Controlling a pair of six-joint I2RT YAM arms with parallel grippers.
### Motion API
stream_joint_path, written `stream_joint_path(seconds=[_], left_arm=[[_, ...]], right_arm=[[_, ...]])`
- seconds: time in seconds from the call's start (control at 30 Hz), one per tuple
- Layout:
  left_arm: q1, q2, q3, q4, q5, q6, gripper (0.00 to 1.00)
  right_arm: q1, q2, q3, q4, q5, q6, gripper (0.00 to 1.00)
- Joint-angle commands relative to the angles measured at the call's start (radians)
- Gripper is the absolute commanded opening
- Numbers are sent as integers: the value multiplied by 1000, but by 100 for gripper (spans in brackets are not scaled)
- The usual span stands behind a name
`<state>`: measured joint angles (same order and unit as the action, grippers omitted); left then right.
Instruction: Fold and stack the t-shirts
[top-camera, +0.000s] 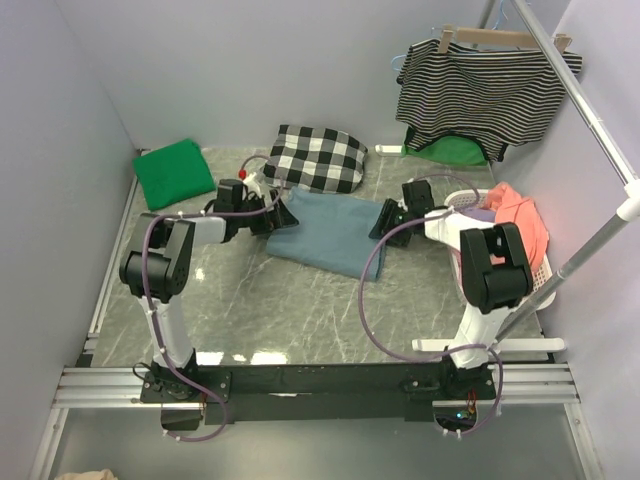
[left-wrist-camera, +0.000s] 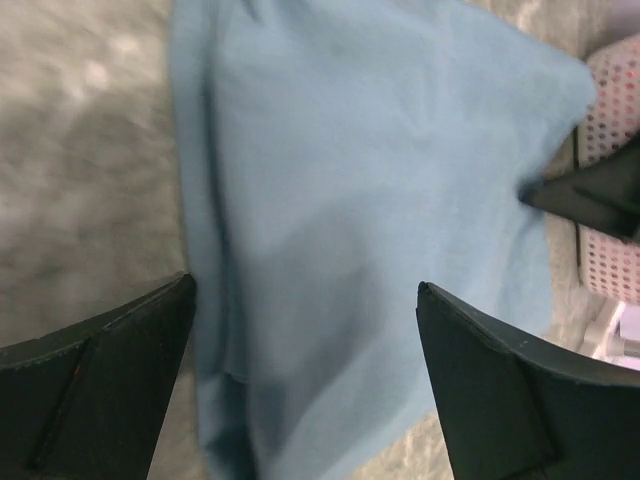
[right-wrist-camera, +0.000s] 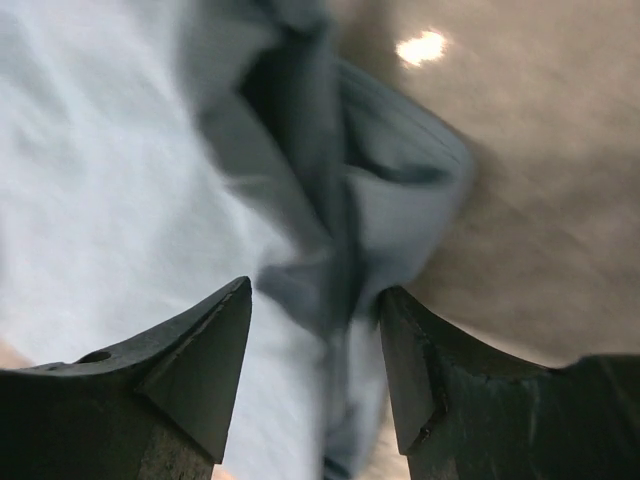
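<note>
The slate-blue t-shirt (top-camera: 330, 232) lies folded into a rough rectangle at the middle of the table. My left gripper (top-camera: 283, 216) is at its left edge; in the left wrist view it (left-wrist-camera: 305, 283) stands wide open above the blue cloth (left-wrist-camera: 370, 200), holding nothing. My right gripper (top-camera: 386, 218) is at the shirt's right edge. In the right wrist view its jaws (right-wrist-camera: 315, 285) are apart, with a bunched fold of the blue cloth (right-wrist-camera: 330, 200) lying loosely between them. A green t-shirt (top-camera: 173, 172) lies folded at the back left.
A black-and-white checked cloth (top-camera: 315, 157) lies behind the blue shirt. A striped top (top-camera: 480, 90) hangs on a hanger at the back right, with green cloth (top-camera: 455, 152) below it. A perforated basket (top-camera: 535, 270) of orange-pink clothes stands at the right, beside a slanted metal rail (top-camera: 590, 110).
</note>
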<state>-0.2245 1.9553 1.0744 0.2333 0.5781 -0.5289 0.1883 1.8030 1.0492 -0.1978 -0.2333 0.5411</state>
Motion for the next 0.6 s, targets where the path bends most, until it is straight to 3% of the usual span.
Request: stream_joint_path(seconds=[0.0,0.23,0.3,0.43,0.57], left_arm=[[-67,-51,-137,21,-21,-61,99],[-193,-179,-338,104,-121,-170,99],[-202,-223,-381,116,-164,-197,99],[-188,-274,-367,41,-326,-197,99],[-168,-196,-311,2,-296,-204,99]], right_arm=[[3,93,64,43,-127,-12,61],[3,281,300,-80,-303,-133,55],[3,294,325,-98,-288,-147,55],[0,234,307,-101,-212,-162,59],[-1,234,328,-137,-202,-188,60]])
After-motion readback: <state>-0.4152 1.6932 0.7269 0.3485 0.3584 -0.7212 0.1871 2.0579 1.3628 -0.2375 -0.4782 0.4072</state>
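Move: The folded blue shirt lies under both open grippers: its middle is about 12 cm right and 5 cm back of the left hand, and some 15 cm left and 3 cm back of the right, a couple of centimetres below each. From the left hand, the checkered shirt is roughly 16 cm ahead and 9 cm right, the green folded shirt about 11 cm ahead and 31 cm left, both slightly lower. Level and in opposite directions, the two hands twist the blue shirt: the left drags its left end back about 9 cm and slightly right with fingers wide open, easing forward at the very end, while the right pushes its right side forward and left some 7 cm, turning about 15 degrees counter-clockwise. Both keep their fingers on the cloth, without plainly opening or closing. ##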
